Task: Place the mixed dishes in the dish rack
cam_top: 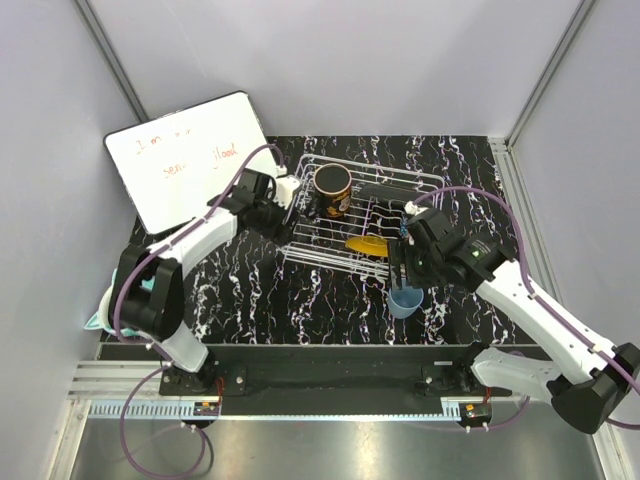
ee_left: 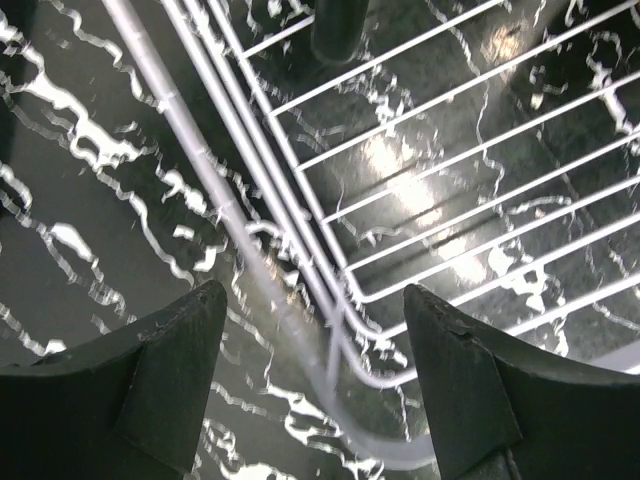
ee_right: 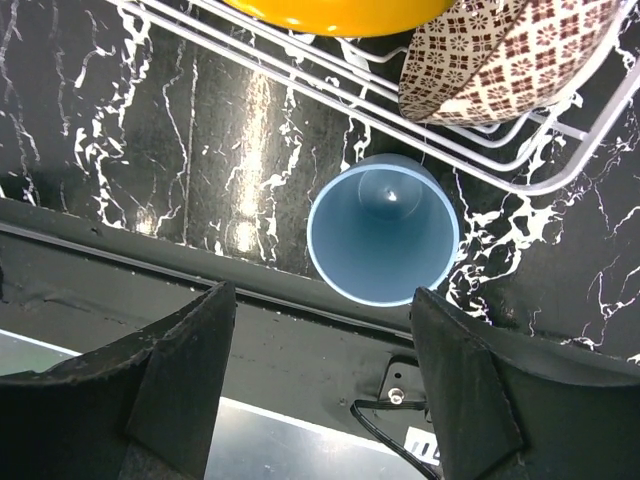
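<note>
The dish rack [cam_top: 385, 205] is a white wire basket on the black marbled table. A black-orange mug [cam_top: 332, 190] stands in its left end, and a yellow plate [cam_top: 367, 245] leans near its front edge. A brown-and-white patterned dish [ee_right: 500, 55] sits beside the yellow plate [ee_right: 340, 12]. The pale blue cup [cam_top: 405, 300] stands upright on the table just in front of the rack. My right gripper [ee_right: 320, 300] hangs open above the cup [ee_right: 383, 235]. My left gripper [ee_left: 315, 290] is open over the rack's left front corner [ee_left: 350, 330], holding nothing.
A white writing board [cam_top: 190, 160] leans at the back left. Something teal [cam_top: 100, 312] pokes out at the far left behind the left arm. A black rail [ee_right: 300, 340] runs along the table's near edge under the right gripper. Grey walls close in both sides.
</note>
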`<state>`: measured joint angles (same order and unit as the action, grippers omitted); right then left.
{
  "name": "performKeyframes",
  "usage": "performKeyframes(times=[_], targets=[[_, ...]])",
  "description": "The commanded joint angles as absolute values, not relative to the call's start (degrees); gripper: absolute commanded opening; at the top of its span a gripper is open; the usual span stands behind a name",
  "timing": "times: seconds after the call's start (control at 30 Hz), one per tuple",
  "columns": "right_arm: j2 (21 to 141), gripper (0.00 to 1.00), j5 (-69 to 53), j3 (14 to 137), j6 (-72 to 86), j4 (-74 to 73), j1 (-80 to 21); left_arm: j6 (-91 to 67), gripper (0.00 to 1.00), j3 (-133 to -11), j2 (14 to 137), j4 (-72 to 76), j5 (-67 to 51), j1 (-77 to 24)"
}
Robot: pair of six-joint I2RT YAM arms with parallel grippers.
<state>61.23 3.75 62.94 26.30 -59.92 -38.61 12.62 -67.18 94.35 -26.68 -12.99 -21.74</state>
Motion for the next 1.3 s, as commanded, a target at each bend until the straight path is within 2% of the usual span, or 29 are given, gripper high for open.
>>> performKeyframes(times=[0.0,0.3,0.4,0.53,1.0,1.17,1.27], targets=[[63.1,0.79,2.9,65.3,25.1,-61.3,-38.6,16.1,0.75,-62.3,86.8,-29.2,-13.3,-22.2],[68.4,0.78,1.9,64.1,23.2,-59.3,-38.6,14.1,0.75,-60.9,82.7,-31.0,-14.5,-23.9],[68.6,0.75,2.5,62.3,23.2,-58.4,-38.7,12.9,0.75,-60.7,81.5,-31.6,-15.5,-24.6],[69.2,0.63,2.1,60.6,23.4,-57.4,-38.6,12.1,0.75,-59.1,80.3,-32.0,-15.9,-25.0],[78.5,0.58,1.2,58.6,23.8,-50.4,-41.5,13.3,0.76,-65.4,76.2,-35.9,-14.9,-23.9],[80.4,0.49,3.6,55.7,26.2,-48.4,-44.8,13.2,0.76,-67.5,75.1,-36.6,-15.2,-22.9],[80.9,0.33,4.9,53.8,27.2,-47.5,-46.7,13.1,0.76,-69.3,75.1,-37.3,-15.3,-22.2]])
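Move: The blue cup stands almost straight below the right hand, about 14 cm down, its middle 1 cm farther out and 1 cm to the right. The rack's front rail crosses roughly 6 cm ahead and some 10 cm below; behind it the yellow plate leans about 12 cm ahead and 6 cm left, the brown patterned bowl about 10 cm ahead and 4 cm right. From the left hand the cup is about 15 cm back, 25 cm right and 6 cm lower. The right hand sinks about 10 cm onto the blue cup, easing some 3 cm left in the second half so that the cup's left wall comes between the fingers, one inside the rim and one outside, while the wrist tips them some 15 degrees to nearly straight down and they close to about half their former gap; whether they touch the wall yet can't be seen. Meanwhile the empty left hand, fingers still open, lifts about 7 cm and draws back 5 or 6 cm, away from the mug and the rack's near left corner. ##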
